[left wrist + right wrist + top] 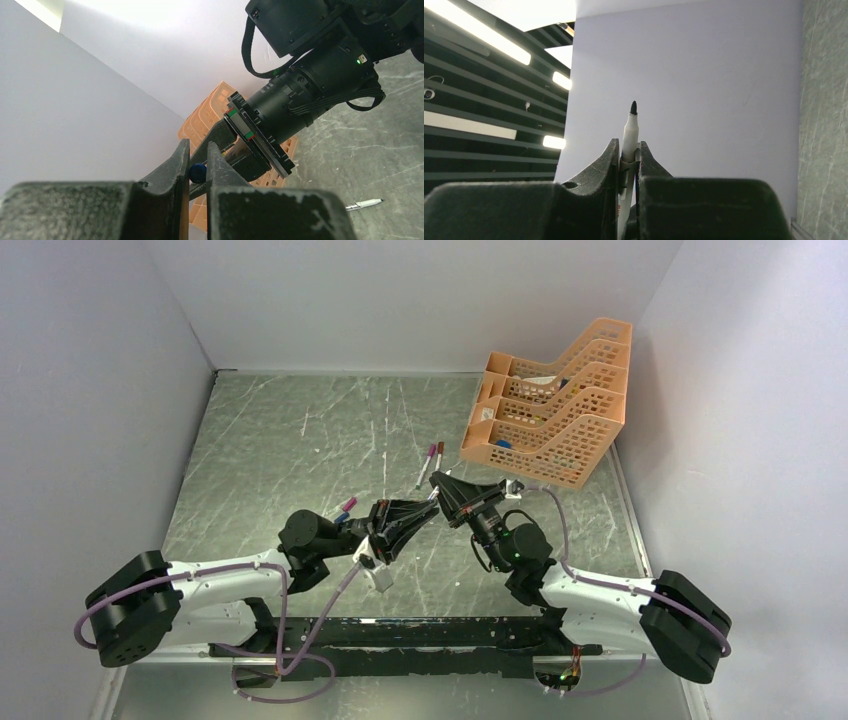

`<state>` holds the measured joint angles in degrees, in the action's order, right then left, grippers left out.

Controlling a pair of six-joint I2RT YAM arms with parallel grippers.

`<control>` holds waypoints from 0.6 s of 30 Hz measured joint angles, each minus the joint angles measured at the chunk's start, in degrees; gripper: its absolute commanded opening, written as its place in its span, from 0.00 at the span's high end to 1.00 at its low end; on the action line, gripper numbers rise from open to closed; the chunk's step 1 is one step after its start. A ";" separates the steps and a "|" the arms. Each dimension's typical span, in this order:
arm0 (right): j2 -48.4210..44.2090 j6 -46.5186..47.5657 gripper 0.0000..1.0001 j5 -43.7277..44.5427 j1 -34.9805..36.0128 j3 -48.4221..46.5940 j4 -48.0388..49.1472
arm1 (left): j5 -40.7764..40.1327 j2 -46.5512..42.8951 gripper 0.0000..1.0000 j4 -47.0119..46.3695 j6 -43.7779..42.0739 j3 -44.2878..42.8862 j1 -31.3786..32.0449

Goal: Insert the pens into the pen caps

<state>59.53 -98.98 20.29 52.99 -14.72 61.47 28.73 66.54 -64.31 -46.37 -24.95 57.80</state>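
Observation:
In the left wrist view my left gripper [198,150] is shut on a small blue pen cap [198,173], pinched between its fingertips. My right gripper [629,147] is shut on a white pen [630,131] whose bare black tip sticks out past the fingers. From above, the left gripper [428,510] and the right gripper [443,480] meet tip to tip at the table's middle. The held cap and pen are too small to make out there. Two more pens [428,465] with magenta and dark red ends lie just beyond the grippers. Another pink-ended pen [345,506] lies by the left arm.
An orange mesh tray [560,405] stands tilted at the back right, close behind the right gripper. White walls close in the table on the left, back and right. One loose pen [364,204] lies on the grey tabletop under the right wrist.

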 measured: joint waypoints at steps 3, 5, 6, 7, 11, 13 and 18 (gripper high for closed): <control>0.00 0.44 1.00 -0.55 -0.33 0.28 0.79 | -0.02 0.00 0.92 -0.24 1.07 -0.02 0.07; 0.04 0.96 1.00 -1.40 -1.01 0.39 0.92 | -0.09 -0.02 0.83 0.42 1.90 -0.35 0.07; 0.22 1.22 1.00 -2.03 -1.64 0.46 1.38 | -0.20 -0.15 0.79 1.84 2.80 -1.18 0.07; 0.57 1.49 1.00 -2.82 -2.45 0.68 2.49 | -0.52 -0.52 0.73 4.07 4.37 -2.49 0.04; 1.84 3.52 1.00 -4.96 -4.76 1.31 7.96 | -3.23 -3.04 0.43 15.04 15.23 -7.50 0.17; 2.19 6.99 1.00 -6.54 -5.97 1.49 8.61 | -6.43 -4.74 0.39 21.00 23.21 -10.47 0.26; 1.20 16.35 1.00 -10.69 -8.76 2.10 5.11 | -14.91 -10.19 0.39 31.06 37.81 -18.27 0.42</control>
<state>60.73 -82.63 9.61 44.23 -12.62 66.59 13.82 56.36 -33.26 -8.56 -43.22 58.22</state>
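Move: The uncapped pen is pinched by both hands: its middle lies about 4 cm ahead of the left fingertips, 2 cm to their right and slightly above, while the right fingers hold it right there at its middle. The blue cap lies on the table roughly 21 cm ahead of the left hand, 20 cm to its left and 30 cm below; the magenta cap is about 3 cm farther out than the blue one. The pen stays pinched in the right fingers while the left ones open wide and let go of its butt end. The left hand edges right, then lifts about 8 cm off the pen and swings slightly back left, rolling some 40 degrees with its forward side going down. The right hand eases a little to the right and forward, rising slightly before sinking, rolling its left side down and tipping its fingers up. ##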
